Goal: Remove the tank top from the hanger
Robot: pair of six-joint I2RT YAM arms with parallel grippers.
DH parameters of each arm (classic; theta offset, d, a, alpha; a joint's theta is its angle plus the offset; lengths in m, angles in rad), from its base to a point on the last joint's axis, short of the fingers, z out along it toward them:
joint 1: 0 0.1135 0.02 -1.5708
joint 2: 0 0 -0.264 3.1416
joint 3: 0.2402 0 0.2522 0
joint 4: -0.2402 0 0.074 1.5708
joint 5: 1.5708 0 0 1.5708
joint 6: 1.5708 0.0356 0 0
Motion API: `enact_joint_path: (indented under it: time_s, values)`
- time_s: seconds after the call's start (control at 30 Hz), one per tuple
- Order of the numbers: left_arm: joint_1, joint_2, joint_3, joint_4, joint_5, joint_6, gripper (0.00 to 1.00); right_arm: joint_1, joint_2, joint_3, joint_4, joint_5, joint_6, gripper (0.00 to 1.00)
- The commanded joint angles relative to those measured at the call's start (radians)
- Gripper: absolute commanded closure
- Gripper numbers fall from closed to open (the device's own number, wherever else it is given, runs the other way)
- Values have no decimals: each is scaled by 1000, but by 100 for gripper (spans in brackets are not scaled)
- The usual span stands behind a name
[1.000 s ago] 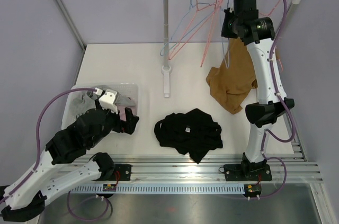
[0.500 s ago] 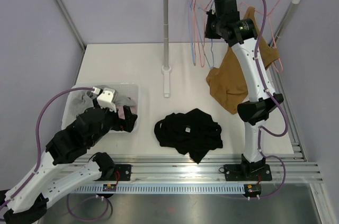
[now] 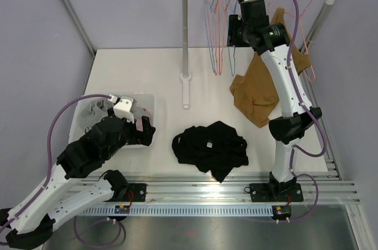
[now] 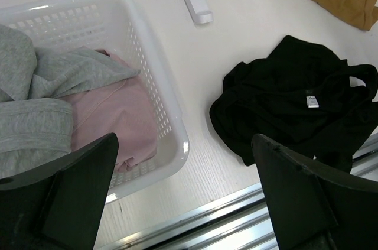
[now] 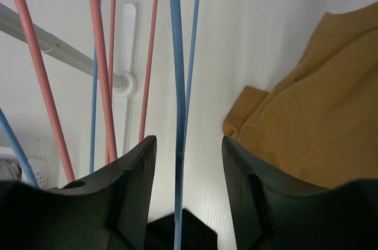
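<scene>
A black garment (image 3: 209,146), apparently the tank top, lies crumpled on the table in front of the arms; it also shows in the left wrist view (image 4: 295,102). No hanger is in it. My right gripper (image 3: 234,28) is up at the rail, open (image 5: 189,143), with a blue hanger wire (image 5: 179,84) running between its jaws and free of both. Several pink and blue hangers (image 3: 220,55) hang bare beside it. My left gripper (image 3: 146,135) hovers wide open (image 4: 184,143) over the basket's right edge, holding nothing.
A mustard shirt (image 3: 260,87) droops from a pink hanger (image 3: 304,25) at the rail's right end onto the table. The white rack pole (image 3: 185,31) stands at the back centre. A white basket (image 3: 147,96) with grey and pink clothes sits at the left.
My right gripper slid left along the rail and went from shut to open, releasing the blue hanger. The hangers swung from slanted to hanging straight. The left arm barely shifted.
</scene>
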Motion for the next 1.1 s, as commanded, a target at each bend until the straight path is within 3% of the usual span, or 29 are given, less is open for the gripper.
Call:
enact_joint_path:
  time_s: [0.0, 0.13, 0.2, 0.23, 0.27, 0.37, 0.43, 0.5, 0.6, 0.83, 1.07]
  values:
    - [3, 50, 50, 40, 19, -35, 1, 8, -162, -42, 24, 62, -32, 42]
    - [-1, 112, 66, 83, 74, -84, 1, 6, -254, -72, 0, 66, -34, 33]
    - [-30, 158, 58, 137, 78, -121, 1, 9, -324, -95, -15, 53, -28, 19]
    - [-49, 174, 50, 161, 79, -130, 1, 8, -353, -133, -17, 46, -28, 2]
    - [-98, 192, 44, 208, 68, -138, 1, 8, -416, -161, -15, 30, -28, 1]
    - [-205, 289, 26, 308, 37, -159, 1, 8, -584, -342, 45, -91, -35, 0]
    - [-253, 381, 23, 379, 19, -164, 1, 6, -703, -578, 131, -200, -3, 1]
    - [-300, 456, 29, 419, 19, -164, 1, 8, -881, -804, 277, -249, 34, 0]
    - [-333, 603, 58, 470, 26, -173, 1, 6, -1051, -965, 344, -250, 109, 1]
    - [-371, 902, 110, 565, 69, -185, 1, 8, -1235, -1129, 324, -441, 133, 1]
    - [-394, 1152, 174, 600, 80, -198, 1, 8, -1335, -1182, 291, -546, 135, 1]
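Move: On the table about 24 cm to the left hand's right, 1 cm ahead and 22 cm below it, lies the black tank top; the basket is some 11 cm ahead and 14 cm left of that hand, the stand's foot about 22 cm ahead and 13 cm right. From the right hand, the brown tank top hangs roughly 9 cm back, 14 cm right and 16 cm lower, the empty hangers 4 cm left, level fore and aft, 8 cm below. Swinging right from beside the basket, the left hand travels about 24 cm and then also drops some 19 cm onto the black tank top's tag area, tipping fingers down, turning clockwise, jaws still wide. The right hand, its fingers already parted around the blue hanger, opens fully and backs off about 30 cm from the rail, first rising 10 cm, then sinking part-way, its wrist rolling left side up and turning counter-clockwise. ##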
